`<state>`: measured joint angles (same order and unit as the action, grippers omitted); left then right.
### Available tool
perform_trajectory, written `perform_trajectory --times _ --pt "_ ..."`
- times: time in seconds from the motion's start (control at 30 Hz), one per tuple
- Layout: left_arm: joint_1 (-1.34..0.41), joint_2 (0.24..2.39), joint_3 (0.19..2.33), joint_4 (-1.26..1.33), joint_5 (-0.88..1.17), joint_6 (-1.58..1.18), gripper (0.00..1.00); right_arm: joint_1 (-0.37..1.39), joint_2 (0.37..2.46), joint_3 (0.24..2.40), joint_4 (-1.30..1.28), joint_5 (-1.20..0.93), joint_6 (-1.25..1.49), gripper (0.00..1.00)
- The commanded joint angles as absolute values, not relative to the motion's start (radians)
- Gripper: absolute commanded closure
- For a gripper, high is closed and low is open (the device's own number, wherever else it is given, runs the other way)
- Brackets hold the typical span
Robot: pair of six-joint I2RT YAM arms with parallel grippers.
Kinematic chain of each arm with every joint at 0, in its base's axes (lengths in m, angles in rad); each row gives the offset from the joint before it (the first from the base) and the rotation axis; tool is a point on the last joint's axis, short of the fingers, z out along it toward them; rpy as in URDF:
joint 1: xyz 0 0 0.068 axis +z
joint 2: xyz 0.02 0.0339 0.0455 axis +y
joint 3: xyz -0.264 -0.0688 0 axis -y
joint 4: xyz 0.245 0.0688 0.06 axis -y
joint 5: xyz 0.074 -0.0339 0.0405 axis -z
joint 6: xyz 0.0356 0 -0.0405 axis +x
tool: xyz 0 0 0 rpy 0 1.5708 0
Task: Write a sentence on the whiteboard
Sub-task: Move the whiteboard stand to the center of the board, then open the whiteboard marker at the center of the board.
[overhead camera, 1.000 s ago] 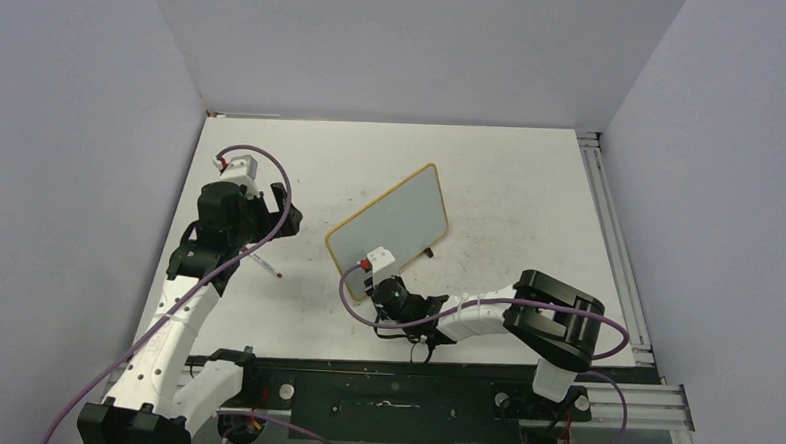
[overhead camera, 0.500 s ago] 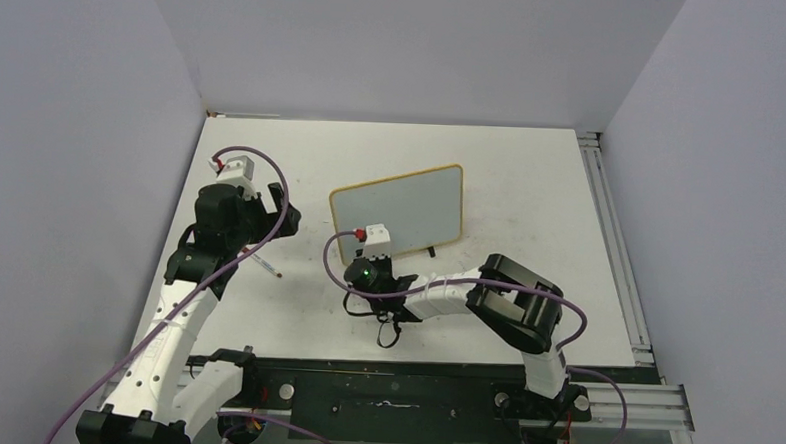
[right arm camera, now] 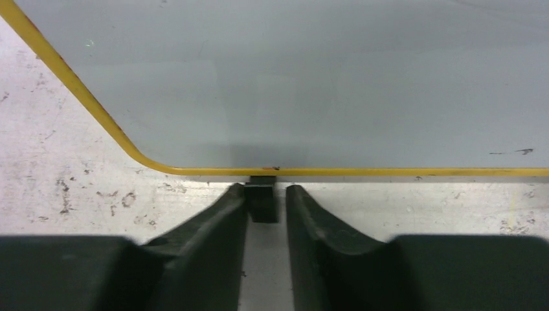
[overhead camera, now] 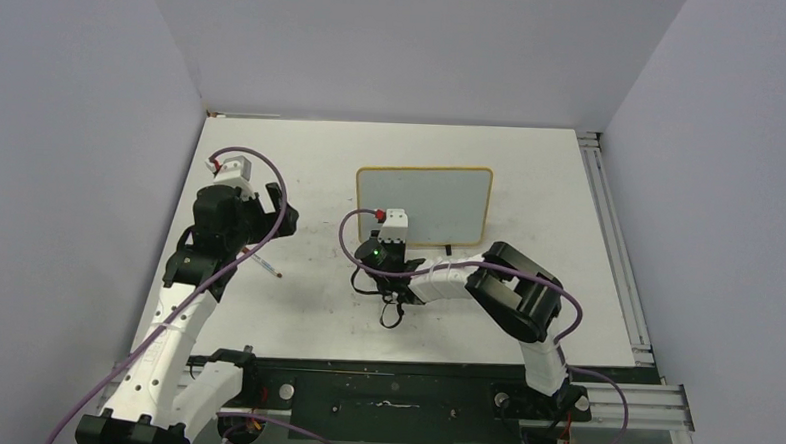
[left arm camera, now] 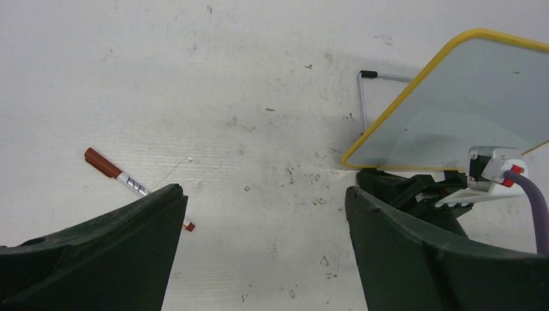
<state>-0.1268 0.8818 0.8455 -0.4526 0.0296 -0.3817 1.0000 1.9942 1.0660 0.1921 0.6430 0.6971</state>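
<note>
The whiteboard (overhead camera: 425,201) stands upright on the table, its yellow-framed white face (right arm camera: 291,84) turned toward the arms. The face is bare apart from tiny specks; the sentence is not in view. My right gripper (right arm camera: 267,189) sits low at the board's bottom left corner (overhead camera: 386,244). Its fingers are a little apart around the board's black foot (right arm camera: 262,206), with a gap on the right side. A brown-capped marker (overhead camera: 264,264) lies on the table at the left (left arm camera: 120,173). Above the table beside the marker, my left gripper (left arm camera: 265,194) hangs wide open and holds nothing (overhead camera: 269,222).
The board's wire stand (left arm camera: 362,97) shows behind it. Purple cables loop from both wrists (overhead camera: 352,265). Grey walls close the table at the back and sides, and an aluminium rail (overhead camera: 613,242) runs along the right edge.
The board has swung from a diagonal to square-on and shifted right and back, with my right gripper at its foot. The right jaws have eased apart. The left arm barely moved.
</note>
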Motion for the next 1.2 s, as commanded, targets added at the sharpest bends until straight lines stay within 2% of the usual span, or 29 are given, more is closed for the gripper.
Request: perform_trajectory --times 0.0,0.2,0.47,0.63,0.9,1.17 --pt "-0.109 0.858 0.826 -0.457 -0.035 -0.401 0.08 0.995 1.95 1.048 0.201 0.69 0.701 0.6" --pt "-0.079 0.859 0.795 -0.511 -0.097 -0.438 0.08 1.046 1.866 1.002 0.198 0.689 0.673 0.41" --pt "0.106 0.91 0.778 -0.504 -0.08 -0.457 0.1 1.085 1.652 0.814 0.291 0.579 0.655 0.27" --pt "0.13 1.018 0.79 -0.51 -0.093 -0.453 0.18 1.077 1.455 0.743 0.276 0.513 0.587 0.25" --pt "0.159 1.246 0.851 -0.499 -0.191 -0.414 0.39 0.991 1.137 0.678 0.174 0.331 0.492 0.25" --pt "0.177 1.473 0.931 -0.48 -0.222 -0.421 0.52 0.963 0.962 0.672 0.073 0.291 0.439 0.25"
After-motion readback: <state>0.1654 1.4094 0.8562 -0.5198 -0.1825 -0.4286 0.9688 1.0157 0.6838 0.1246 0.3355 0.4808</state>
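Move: The marker lies on the table some 9 cm to the left hand's left, barely 1 cm back and about 21 cm below it; the whiteboard's middle is roughly 23 cm to that hand's right, 9 cm ahead and 14 cm lower. The right hand's fingertips are around the stand's left foot, its middle about 1 cm below. From this hand the board's middle is 6 cm ahead, 7 cm right and 6 cm up, and the stand's right foot 14 cm right, level ahead, 1 cm lower. Drawing back first and then climbing steeply, the right hand opens wide and comes free of the stand's left foot, ending some 21 cm higher, 9 cm back and 7 cm to the right, fingers tipping up a little. The left hand swings left about 12 cm and sinks 16 cm towards the marker, tipping its fingers down and turning counter-clockwise while they narrow to half open, still above the marker. ##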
